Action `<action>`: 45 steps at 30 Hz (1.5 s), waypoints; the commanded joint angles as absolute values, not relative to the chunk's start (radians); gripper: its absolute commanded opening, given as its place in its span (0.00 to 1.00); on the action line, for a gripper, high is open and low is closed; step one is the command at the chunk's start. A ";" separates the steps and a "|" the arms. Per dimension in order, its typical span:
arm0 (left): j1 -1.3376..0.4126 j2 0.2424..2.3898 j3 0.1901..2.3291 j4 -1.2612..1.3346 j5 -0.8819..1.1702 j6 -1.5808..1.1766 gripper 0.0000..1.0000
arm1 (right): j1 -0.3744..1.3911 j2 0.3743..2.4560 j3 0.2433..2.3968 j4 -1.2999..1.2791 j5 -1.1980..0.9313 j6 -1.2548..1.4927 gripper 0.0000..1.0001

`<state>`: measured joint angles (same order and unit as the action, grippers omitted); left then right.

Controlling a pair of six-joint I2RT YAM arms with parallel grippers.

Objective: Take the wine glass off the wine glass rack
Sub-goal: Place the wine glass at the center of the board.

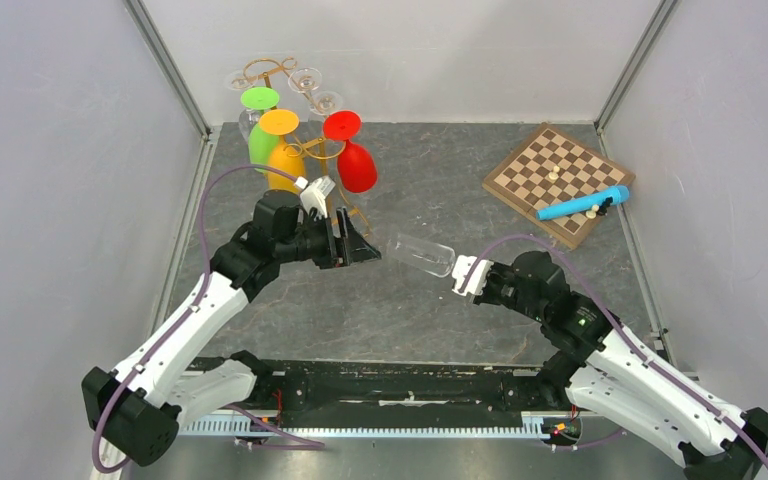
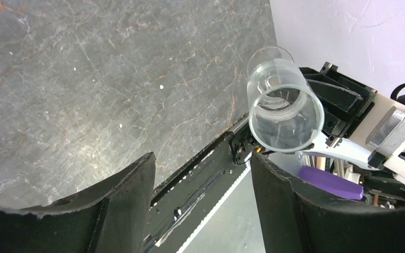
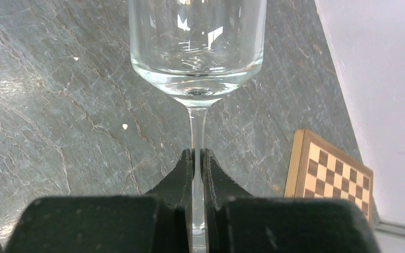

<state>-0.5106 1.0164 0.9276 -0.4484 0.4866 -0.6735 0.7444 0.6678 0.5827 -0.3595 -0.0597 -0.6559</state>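
Note:
A clear wine glass [image 1: 422,254] lies nearly level above the middle of the table, its stem clamped in my right gripper [image 1: 459,274], which is shut on it. In the right wrist view the stem runs between the jaws of the right gripper [image 3: 198,156] and the wine glass bowl [image 3: 198,42] points away. My left gripper [image 1: 365,250] stands open just left of the bowl's mouth. The left wrist view shows the wine glass [image 2: 282,100] beyond the right fingertip of the left gripper [image 2: 203,158], with nothing between the fingers. The gold wine glass rack [image 1: 278,66] stands at the back left.
Green [image 1: 260,135], orange [image 1: 285,150] and red [image 1: 352,158] glasses hang on the rack, with clear glasses [image 1: 306,78] behind them. A chessboard [image 1: 550,170] with a blue tube [image 1: 582,205] on it lies at the back right. Walls close in both sides.

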 commanded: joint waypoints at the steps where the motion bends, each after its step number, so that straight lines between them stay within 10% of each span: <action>1: -0.499 0.980 0.908 -0.454 0.543 -0.735 0.72 | 0.747 0.641 0.612 -0.283 -0.126 -0.737 0.00; 24: -0.485 0.936 0.874 -0.456 0.584 -0.793 0.68 | 0.804 0.723 0.689 -0.294 -0.185 -0.754 0.00; 45: -0.485 0.929 0.879 -0.469 0.633 -0.776 0.39 | 0.900 0.807 0.733 -0.235 -0.051 -0.708 0.00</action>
<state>-0.4900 0.9466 0.8764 -0.4782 0.5880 -0.7624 0.8875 0.8043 0.6685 -0.3363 -0.0822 -0.7284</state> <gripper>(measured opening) 0.416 0.041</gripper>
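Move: The wine glass is in my right fingers, held by the stem, its mouth tilted up towards my left hand. The bowl's middle is about 11 cm right of my open left hand, 3 cm back and a little lower. The red glass hanging on the rack is some 14 cm ahead of my left hand. From my right hand, the bowl is about 9 cm left and slightly higher, and my left fingers are some 19 cm left, 5 cm ahead and 5 cm above. I keep my right grip on the stem and carry the glass about 5 cm left and slightly back, swinging the hand some 10 degrees counter-clockwise, so the rim comes to my left fingertips. My left hand draws back nearly 3 cm to line up, then half closes around the rim's near wall, one finger at the mouth, the other outside. ##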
